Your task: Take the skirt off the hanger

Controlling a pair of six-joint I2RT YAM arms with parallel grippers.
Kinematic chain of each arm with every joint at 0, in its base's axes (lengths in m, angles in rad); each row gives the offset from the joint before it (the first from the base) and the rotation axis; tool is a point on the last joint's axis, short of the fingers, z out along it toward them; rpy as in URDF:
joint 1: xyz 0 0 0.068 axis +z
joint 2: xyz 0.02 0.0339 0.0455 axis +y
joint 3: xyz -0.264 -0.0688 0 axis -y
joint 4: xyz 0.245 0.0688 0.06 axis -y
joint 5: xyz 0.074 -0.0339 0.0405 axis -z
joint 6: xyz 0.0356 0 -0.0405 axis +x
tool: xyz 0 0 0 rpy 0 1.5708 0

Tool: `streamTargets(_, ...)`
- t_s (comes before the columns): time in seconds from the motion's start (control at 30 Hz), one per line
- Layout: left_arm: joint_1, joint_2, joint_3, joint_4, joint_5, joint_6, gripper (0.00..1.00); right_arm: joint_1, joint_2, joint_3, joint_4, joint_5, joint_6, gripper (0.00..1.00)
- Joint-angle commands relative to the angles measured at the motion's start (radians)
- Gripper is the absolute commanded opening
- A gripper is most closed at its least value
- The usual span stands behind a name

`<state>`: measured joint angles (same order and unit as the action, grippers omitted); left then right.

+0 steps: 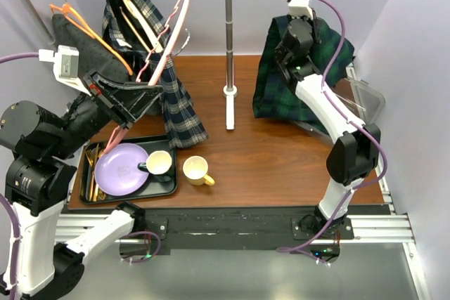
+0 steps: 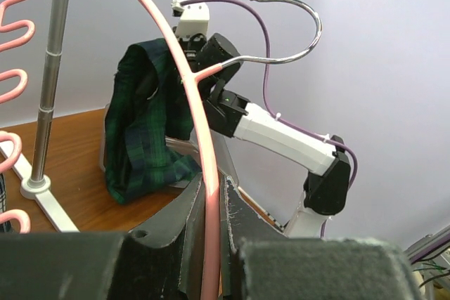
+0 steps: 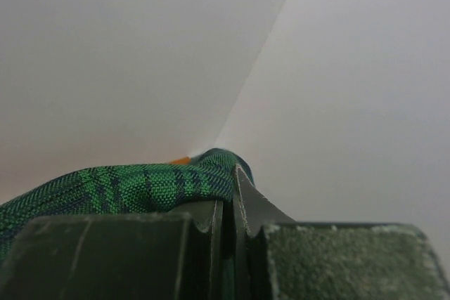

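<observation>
My left gripper (image 1: 150,98) (image 2: 211,186) is shut on the rod of a pink hanger (image 1: 174,29) (image 2: 188,93), which rises up and right from the fingers; its metal hook (image 2: 299,53) hangs free in the air. The green plaid skirt (image 1: 273,86) (image 2: 140,128) (image 3: 112,186) is apart from that hanger, at the table's far right. It hangs from my right gripper (image 1: 298,41) (image 3: 228,205), which is shut on its top edge, and its lower hem rests on the table.
A clothes rack (image 1: 228,33) stands at the back left, with an orange hanger (image 1: 84,22) bearing a dark garment and a blue plaid garment (image 1: 179,107). A black tray (image 1: 126,199) holds a purple plate (image 1: 116,170) and mug (image 1: 159,164). Also present: yellow mug (image 1: 196,170) and clear container (image 1: 367,100).
</observation>
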<state>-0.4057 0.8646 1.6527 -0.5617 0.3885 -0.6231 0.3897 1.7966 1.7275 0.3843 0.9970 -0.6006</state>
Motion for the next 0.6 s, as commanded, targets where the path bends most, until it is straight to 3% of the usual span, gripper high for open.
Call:
streamTargets(0.0,0.007,0.002,-0.016,0.083,-0.019,0.037,0.00,-0.032,-0.013,0.052,-0.007,0.225,0.062,0.00)
streamTargets(0.07,0.005,-0.003,-0.027,0.092,-0.019,0.037,0.00,-0.054,-0.022,0.006,-0.042,0.274,0.122,0.00)
streamTargets(0.23,0.007,0.008,-0.033,0.094,-0.019,0.040,0.00,-0.123,-0.088,-0.069,-0.356,0.290,0.431,0.00)
streamTargets(0.57,0.007,0.002,-0.031,0.079,-0.046,0.063,0.00,-0.196,-0.232,-0.455,-0.363,0.088,0.760,0.00)
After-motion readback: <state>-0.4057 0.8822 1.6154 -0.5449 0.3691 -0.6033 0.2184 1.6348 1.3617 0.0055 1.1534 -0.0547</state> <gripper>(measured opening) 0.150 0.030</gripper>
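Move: The right hand already holds the green plaid skirt, which hangs some 18 cm below it and 3 cm to its left, about 4 cm nearer the bases. The clear box's middle lies roughly 37 cm below that hand, about 5 cm back and 6 cm to its right; the rack's near upright stands on the table some 28 cm to the hand's left and 3 cm back. From the left hand, the box is about 30 cm ahead, 52 cm right and 50 cm below. Swinging first to the right, then dropping ever more steeply, the right hand lowers the skirt towards the clear box, about 14 cm down, 10 cm right and 6 cm back. The wrist turns clockwise nearly 20 degrees, rolls its left side up and tips down slightly, fingers still shut on the cloth. The left hand eases a little forward and down, keeping its grip on the empty pink hanger. ##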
